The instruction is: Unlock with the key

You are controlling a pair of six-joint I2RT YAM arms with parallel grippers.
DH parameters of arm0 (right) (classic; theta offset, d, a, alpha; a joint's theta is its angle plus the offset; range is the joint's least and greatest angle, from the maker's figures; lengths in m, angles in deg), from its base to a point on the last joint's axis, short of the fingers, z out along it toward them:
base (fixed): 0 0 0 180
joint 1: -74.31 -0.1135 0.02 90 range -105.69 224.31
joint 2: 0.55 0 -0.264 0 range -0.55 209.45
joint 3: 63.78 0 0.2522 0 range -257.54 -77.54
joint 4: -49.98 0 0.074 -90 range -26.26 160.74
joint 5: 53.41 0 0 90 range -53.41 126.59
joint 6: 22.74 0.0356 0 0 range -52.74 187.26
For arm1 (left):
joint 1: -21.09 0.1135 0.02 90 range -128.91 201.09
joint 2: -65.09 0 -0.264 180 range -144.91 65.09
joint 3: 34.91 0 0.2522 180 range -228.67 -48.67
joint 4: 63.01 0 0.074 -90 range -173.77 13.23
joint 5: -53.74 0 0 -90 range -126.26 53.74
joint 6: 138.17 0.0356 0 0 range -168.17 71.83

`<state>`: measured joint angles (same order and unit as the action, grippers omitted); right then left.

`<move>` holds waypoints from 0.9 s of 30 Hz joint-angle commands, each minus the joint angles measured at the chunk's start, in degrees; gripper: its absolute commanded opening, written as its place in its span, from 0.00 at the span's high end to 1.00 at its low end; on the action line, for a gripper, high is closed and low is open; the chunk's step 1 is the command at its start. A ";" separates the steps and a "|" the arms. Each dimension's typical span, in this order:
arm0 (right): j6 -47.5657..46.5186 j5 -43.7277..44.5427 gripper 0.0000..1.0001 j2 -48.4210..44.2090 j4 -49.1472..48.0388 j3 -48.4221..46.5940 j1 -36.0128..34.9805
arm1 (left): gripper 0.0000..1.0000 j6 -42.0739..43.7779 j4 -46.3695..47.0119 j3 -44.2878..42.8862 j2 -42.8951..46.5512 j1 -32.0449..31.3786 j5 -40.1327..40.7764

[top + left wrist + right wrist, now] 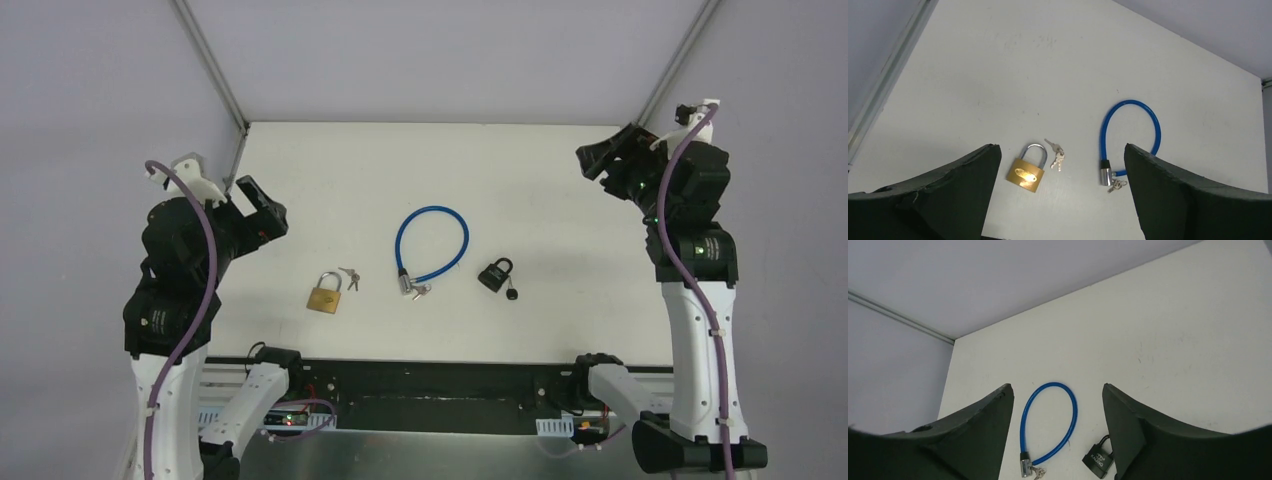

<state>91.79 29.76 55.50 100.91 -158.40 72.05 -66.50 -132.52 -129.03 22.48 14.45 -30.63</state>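
Observation:
A brass padlock [325,294] lies on the white table with loose silver keys [349,278] beside its shackle; both show in the left wrist view, padlock [1026,173] and keys [1056,154]. A blue cable lock [432,243] lies in a loop at the middle, with keys at its metal barrel [407,287]. It also shows in the right wrist view [1048,425]. A black padlock [494,274] with a black-headed key [513,294] lies to the right. My left gripper [262,212] is open and empty, raised at the left. My right gripper [603,160] is open and empty, raised at the far right.
The white table [440,170] is bounded by grey walls with metal corner rails [210,60]. A black rail with wiring [430,385] runs along the near edge between the arm bases.

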 commanded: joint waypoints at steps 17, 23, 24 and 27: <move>19.56 2.06 0.35 23.78 -10.10 11.73 -29.24 | 0.22 -25.33 10.27 27.76 -11.22 0.48 -9.58; 19.03 0.77 0.49 32.85 -11.76 9.80 -36.20 | 0.45 -31.46 13.08 30.51 -21.48 0.00 -12.00; 18.67 0.57 0.50 33.94 -11.57 9.34 -36.91 | 0.46 -32.20 14.14 30.60 -22.87 -0.54 -12.34; 18.05 1.69 0.53 36.17 -9.74 8.40 -38.12 | 0.45 -35.25 14.51 29.87 -26.54 -2.60 -10.11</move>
<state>110.44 30.74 90.45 92.25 -146.36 35.07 -95.83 -121.26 -98.64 -1.37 13.84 -41.58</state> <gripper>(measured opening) 0.487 0.544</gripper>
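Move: The loose keys lie about 7 cm ahead of the left hand, 10 cm to its right and 37 cm below; the brass padlock beside them is 4 cm ahead, 5 cm right. From the right hand, the cable lock's keys lie some 4 cm back, 28 cm left and 39 below, its metal barrel 3 cm back and 32 left, the black padlock 2 cm back and 12 left. The right hand swoops down some 27 cm while sweeping about 24 cm left past the black padlock towards the cable lock's keys, tipping down about 45 degrees, turning counter-clockwise and narrowing its fingers to half open. The left hand sinks about 26 cm and eases right and forward towards the loose keys by the brass padlock, tipping down, its left side dropping, its wide-open fingers closing to roughly half; neither hand reaches the table. ##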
